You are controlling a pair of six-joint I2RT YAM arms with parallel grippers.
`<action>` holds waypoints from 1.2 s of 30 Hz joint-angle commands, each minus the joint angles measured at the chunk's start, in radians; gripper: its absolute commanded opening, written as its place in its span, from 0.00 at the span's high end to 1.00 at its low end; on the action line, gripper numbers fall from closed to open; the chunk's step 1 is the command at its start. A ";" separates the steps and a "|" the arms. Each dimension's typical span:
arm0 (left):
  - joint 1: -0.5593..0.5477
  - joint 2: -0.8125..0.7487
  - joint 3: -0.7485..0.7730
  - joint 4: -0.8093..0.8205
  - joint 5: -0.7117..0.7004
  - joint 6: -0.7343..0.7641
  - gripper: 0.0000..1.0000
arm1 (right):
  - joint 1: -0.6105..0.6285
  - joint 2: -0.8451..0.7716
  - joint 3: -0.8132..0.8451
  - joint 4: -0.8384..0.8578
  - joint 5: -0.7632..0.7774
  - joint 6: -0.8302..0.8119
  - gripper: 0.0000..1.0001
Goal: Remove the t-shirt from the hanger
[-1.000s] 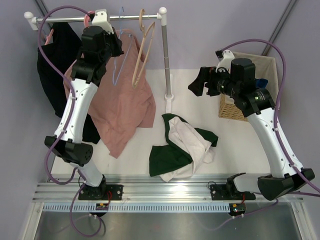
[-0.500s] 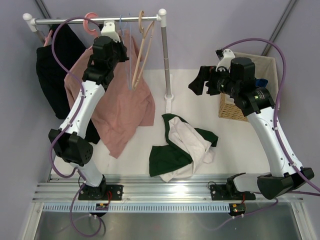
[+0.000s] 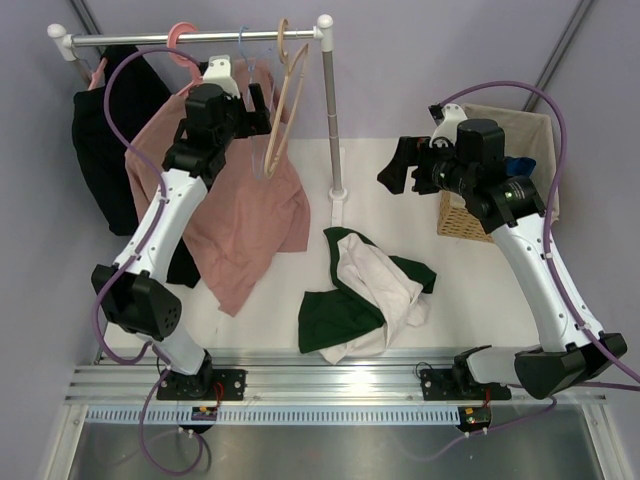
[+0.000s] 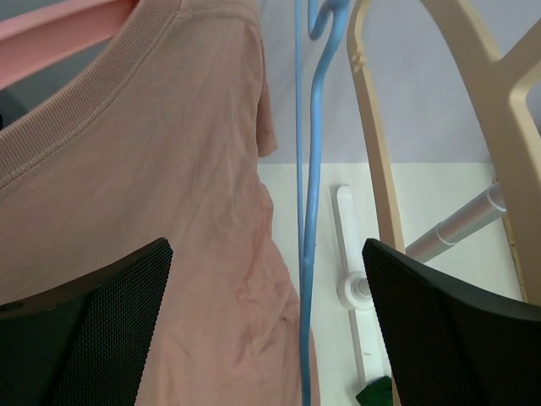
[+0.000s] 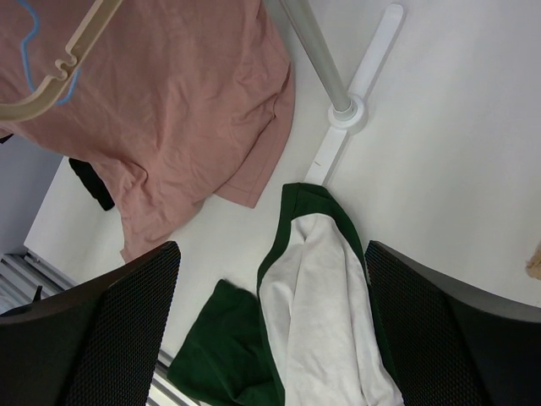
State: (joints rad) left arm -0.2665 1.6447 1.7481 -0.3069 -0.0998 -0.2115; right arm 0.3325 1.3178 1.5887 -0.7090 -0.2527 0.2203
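Observation:
The green and white t-shirt (image 3: 365, 295) lies crumpled on the white table, off any hanger; it also shows in the right wrist view (image 5: 325, 313). The light-blue wire hanger (image 3: 243, 40) hangs bare on the rail. In the left wrist view the hanger (image 4: 308, 211) runs down between my open fingers without touching them. My left gripper (image 3: 252, 112) is open just below the rail, beside the pink shirt. My right gripper (image 3: 400, 170) is open and empty, held high above the table right of the rail post, with the t-shirt below it.
A dusty-pink shirt (image 3: 245, 215) on a pink hanger (image 3: 183, 42) and a black garment (image 3: 110, 140) hang at the left. A beige wooden hanger (image 3: 285, 100) hangs next to the blue one. The rail post (image 3: 332, 120) stands mid-table. A wicker basket (image 3: 500, 170) stands behind the right arm.
My left gripper has come down from the rail and to the right, and now sits around the blue hanger's wire. The right arm has hardly moved. The t-shirt has not moved.

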 commanded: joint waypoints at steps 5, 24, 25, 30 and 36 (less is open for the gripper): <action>0.006 -0.066 0.122 -0.115 -0.069 0.026 0.01 | -0.001 -0.031 0.010 -0.001 0.007 -0.013 0.01; 0.004 -0.603 -0.117 -0.582 0.060 -0.302 0.01 | -0.001 -0.074 -0.226 -0.181 0.027 0.218 0.00; 0.004 -0.627 -0.145 -0.598 0.089 -0.316 0.01 | -0.001 -0.092 -0.255 -0.182 0.027 0.221 0.00; 0.003 -0.828 -0.364 -0.609 0.118 -0.356 0.01 | 0.031 -0.123 -0.501 -0.132 0.107 0.252 0.01; 0.003 -0.885 -0.412 -0.646 0.208 -0.385 0.01 | 0.167 -0.104 -0.653 -0.041 0.151 0.277 0.01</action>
State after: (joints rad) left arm -0.2665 0.7879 1.3415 -0.9649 0.0296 -0.5564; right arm 0.4194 1.2201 0.9482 -0.8261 -0.1623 0.4686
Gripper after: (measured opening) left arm 0.985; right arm 0.993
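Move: The green-and-white t-shirt lies crumpled on the table, its middle about 16 cm back from the right hand, 4 cm to its left and 34 cm below. The rack foot stands some 20 cm beyond that shirt and 6 cm to its left, the basket about 7 cm ahead of the right hand and 25 cm right. From the left hand the shirt is about 32 cm back, 24 cm right and 36 cm down; the blue hanger is between its open fingers, the wooden hanger roughly 5 cm right, 1 cm ahead and 3 cm lower. Over the green-and-white t-shirt the right hand, after a short hold, sinks some 22 cm and draws back half as far, tipping its open fingers down by nearly 40 degrees towards the white cloth. The left hand, already open, backs off from the blue hanger and the rack about 28 cm, rising on the way and then dropping to slightly below its starting height while the wrist rolls and tips down. ##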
